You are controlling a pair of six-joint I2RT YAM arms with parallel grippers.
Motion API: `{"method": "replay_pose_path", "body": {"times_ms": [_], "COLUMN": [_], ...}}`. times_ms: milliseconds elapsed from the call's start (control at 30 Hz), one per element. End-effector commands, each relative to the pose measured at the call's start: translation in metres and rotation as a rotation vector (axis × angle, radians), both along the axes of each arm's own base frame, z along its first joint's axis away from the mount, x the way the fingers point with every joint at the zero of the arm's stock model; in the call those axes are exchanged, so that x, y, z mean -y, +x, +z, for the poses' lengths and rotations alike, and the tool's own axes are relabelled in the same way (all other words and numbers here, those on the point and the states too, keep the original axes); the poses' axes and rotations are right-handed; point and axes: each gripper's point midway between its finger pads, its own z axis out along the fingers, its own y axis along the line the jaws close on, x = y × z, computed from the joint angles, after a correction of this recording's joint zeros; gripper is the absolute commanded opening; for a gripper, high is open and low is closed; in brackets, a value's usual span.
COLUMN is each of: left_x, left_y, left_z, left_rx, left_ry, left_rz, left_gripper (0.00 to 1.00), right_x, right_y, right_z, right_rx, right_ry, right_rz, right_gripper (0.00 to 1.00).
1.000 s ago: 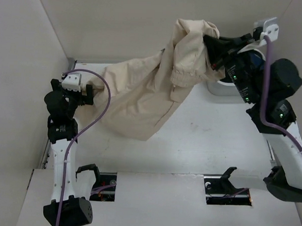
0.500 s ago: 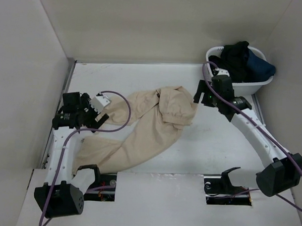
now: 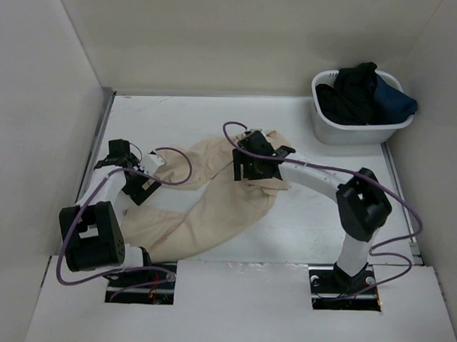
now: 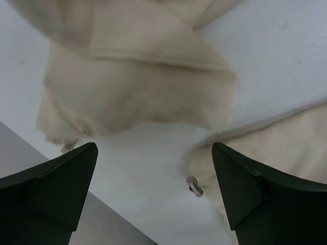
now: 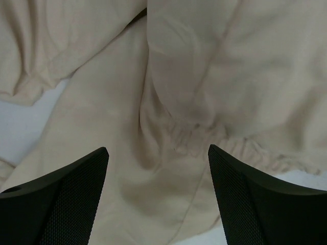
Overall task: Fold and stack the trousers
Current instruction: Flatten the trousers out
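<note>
The beige trousers (image 3: 212, 197) lie crumpled on the white table, with the bunched waist at the upper right and the legs trailing to the lower left. My right gripper (image 3: 251, 169) hovers open just over the waist part. In the right wrist view its jaws (image 5: 158, 155) stand wide apart above gathered cloth (image 5: 168, 92), holding nothing. My left gripper (image 3: 140, 184) is open beside the left leg. In the left wrist view its gripper (image 4: 153, 153) is over bare table, with a fold of the trousers (image 4: 138, 87) ahead and a small metal fastener (image 4: 194, 186) near the right finger.
A white basket (image 3: 351, 135) stands at the back right corner, holding black and dark-blue garments (image 3: 359, 89). Walls enclose the table on the left, back and right. Purple cables loop from both wrists over the cloth.
The right gripper let go of the trousers, which dropped from mid-air onto the table. It then swung left and down over the waist. The left arm pulled in toward the left leg.
</note>
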Motion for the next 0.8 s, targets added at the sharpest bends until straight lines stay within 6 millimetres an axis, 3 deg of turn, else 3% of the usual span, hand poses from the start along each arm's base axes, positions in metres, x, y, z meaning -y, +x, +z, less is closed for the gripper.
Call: {"method": "replay_pose_path", "body": {"times_ms": [0,100,167,300,400,467,567,700,767], "left_x": [0.007,-0.004,-0.013,-0.028,-0.047,-0.069,-0.095,-0.110,-0.113], "left_y": [0.038,0.044,0.049,0.061,0.075,0.087,0.096,0.087,0.079], "left_z": [0.010,-0.010,-0.017,-0.011,0.009,0.045,0.117,0.198,0.233], "left_rx": [0.100,0.073,0.059,0.101,0.182,0.291,0.460,0.604,0.663], "left_ry": [0.040,0.092,0.108,0.109,0.139,0.160,0.183,0.215,0.226], "left_rz": [-0.064,-0.060,-0.021,0.060,0.123,0.186,0.244,0.274,0.294], "left_gripper": [1.00,0.99,0.80,0.21,0.04,0.00,0.00,0.00,0.00], "right_x": [-0.005,0.015,0.030,0.054,0.070,0.086,0.114,0.144,0.159], "right_y": [0.034,0.042,0.043,0.048,0.058,0.066,0.069,0.046,0.027], "right_z": [0.004,-0.011,-0.021,-0.026,-0.011,0.020,0.098,0.223,0.270], "right_rx": [0.066,0.053,0.030,0.014,0.044,0.099,0.242,0.503,0.586], "right_ry": [-0.026,-0.075,-0.106,-0.134,-0.128,-0.103,-0.012,0.096,0.115], "right_rz": [-0.057,-0.111,-0.129,-0.148,-0.171,-0.201,-0.251,-0.198,-0.165], "right_gripper": [0.81,0.60,0.42,0.04,0.00,0.00,0.00,0.00,0.00]}}
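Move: The forward trouser leg's hem lies roughly 4 cm ahead of the left hand and 3 cm below its pads; the other leg's hem is about 9 cm back and 1 cm left of that hand. The trousers' gathered waist end is some 3 cm ahead of the right hand, 2 cm to its right and 4 cm down. From the right hand, the back leg's middle lies about 14 cm back and 9 cm left, and the laundry basket 18 cm ahead and 33 cm right. Hem and waist end are each pinched: both open hands sink about 3 cm while easing forward, the right also rightward, and shut on the cloth. They then lift fast, nearly 20 cm, and spread apart, left hand to the left and somewhat forward, right hand rightward towards the basket, fingertips tipping up and forward some 20 to 30 degrees. ##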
